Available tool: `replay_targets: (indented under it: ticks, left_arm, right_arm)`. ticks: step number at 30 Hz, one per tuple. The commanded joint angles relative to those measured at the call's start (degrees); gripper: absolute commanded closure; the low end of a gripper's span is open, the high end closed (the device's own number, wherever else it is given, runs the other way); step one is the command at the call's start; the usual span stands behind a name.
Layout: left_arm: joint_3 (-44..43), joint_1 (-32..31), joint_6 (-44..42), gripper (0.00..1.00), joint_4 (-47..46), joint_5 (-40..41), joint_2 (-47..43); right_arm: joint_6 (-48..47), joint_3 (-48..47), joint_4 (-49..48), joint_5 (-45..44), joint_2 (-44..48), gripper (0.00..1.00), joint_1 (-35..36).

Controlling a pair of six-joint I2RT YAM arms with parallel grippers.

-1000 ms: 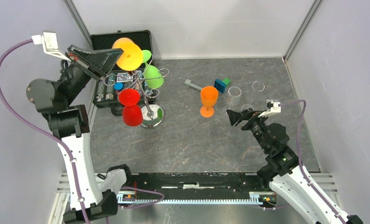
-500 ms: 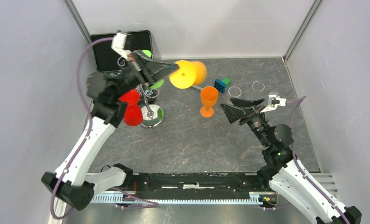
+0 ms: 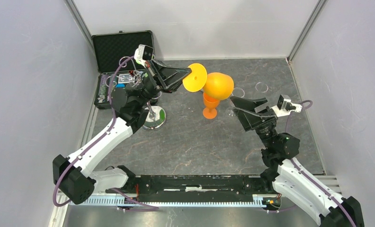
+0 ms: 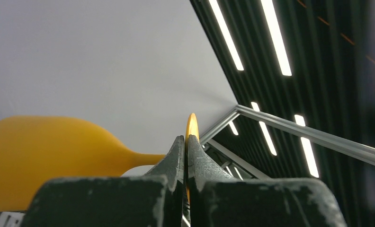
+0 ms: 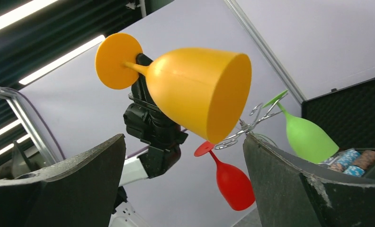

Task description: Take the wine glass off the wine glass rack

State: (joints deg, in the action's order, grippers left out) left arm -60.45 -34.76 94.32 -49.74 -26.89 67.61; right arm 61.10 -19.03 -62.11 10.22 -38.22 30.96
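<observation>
My left gripper (image 3: 188, 75) is shut on the foot disc of a yellow wine glass (image 3: 217, 85) and holds it sideways in the air over the table's middle, off the rack. The left wrist view shows the disc edge (image 4: 191, 126) pinched between the closed fingers. My right gripper (image 3: 234, 105) is open and empty, just right of the glass's mouth. In the right wrist view the yellow glass (image 5: 195, 90) is above the open fingers. The silver wine glass rack (image 3: 155, 118) stands behind my left arm; a red glass (image 5: 233, 182) and a green glass (image 5: 306, 137) hang from its hooks (image 5: 252, 123).
An orange glass (image 3: 210, 108) stands upright on the table under the yellow glass. An open black foam-lined case (image 3: 121, 45) sits at the back left, with small items in its lower half (image 3: 105, 92). Clear glasses stand at the back right.
My left arm has swung the yellow glass from the rack rightward to the table's middle. My right gripper has risen and turned toward the glass.
</observation>
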Motion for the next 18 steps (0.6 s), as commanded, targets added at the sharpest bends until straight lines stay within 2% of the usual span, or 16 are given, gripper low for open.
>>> replay_targets:
  ticks: [1,8,18]
  left_arm:
    - [0.0,-2.2,7.7,0.98,-10.2,3.5,1.4]
    - [0.6,-5.8,8.5,0.98,-12.4,4.2,2.7]
    - [-1.7,-6.9,11.2,0.98,-16.7,3.2,4.9]
  right_arm:
    - [3.4,-0.3,-7.9,0.4,-2.0,0.02,-0.1]
    - [2.6,-0.9,-17.9,2.3,-3.7,0.21,-0.1]
    - [2.8,-1.8,-26.3,3.3,-4.7,0.33,-0.1]
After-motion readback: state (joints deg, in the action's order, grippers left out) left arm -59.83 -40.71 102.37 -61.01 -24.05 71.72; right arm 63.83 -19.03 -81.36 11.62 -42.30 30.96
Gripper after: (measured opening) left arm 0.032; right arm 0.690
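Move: Ahead of the right hand by about 3 cm, some 8 cm to its left and 8 cm above it, hangs the yellow wine glass, bowl towards that hand. The left hand holds the glass by its foot; the open right gripper lies about 15 cm to the left hand's right, 3 cm back and 13 cm lower. From the right hand, the orange wine glass stands on the table 14 cm ahead, 7 cm left; the clear glass 14 cm ahead, 3 cm right; both some 31 cm below. Rising about 4 cm while drawing back nearly as far, the right hand tips its fingers further up by some 15 degrees towards the yellow glass's bowl and narrows its wide-open gap by roughly a third. The left hand, still pinching the foot, eases back 2–3 cm and slightly right, turning about 10 degrees clockwise. ##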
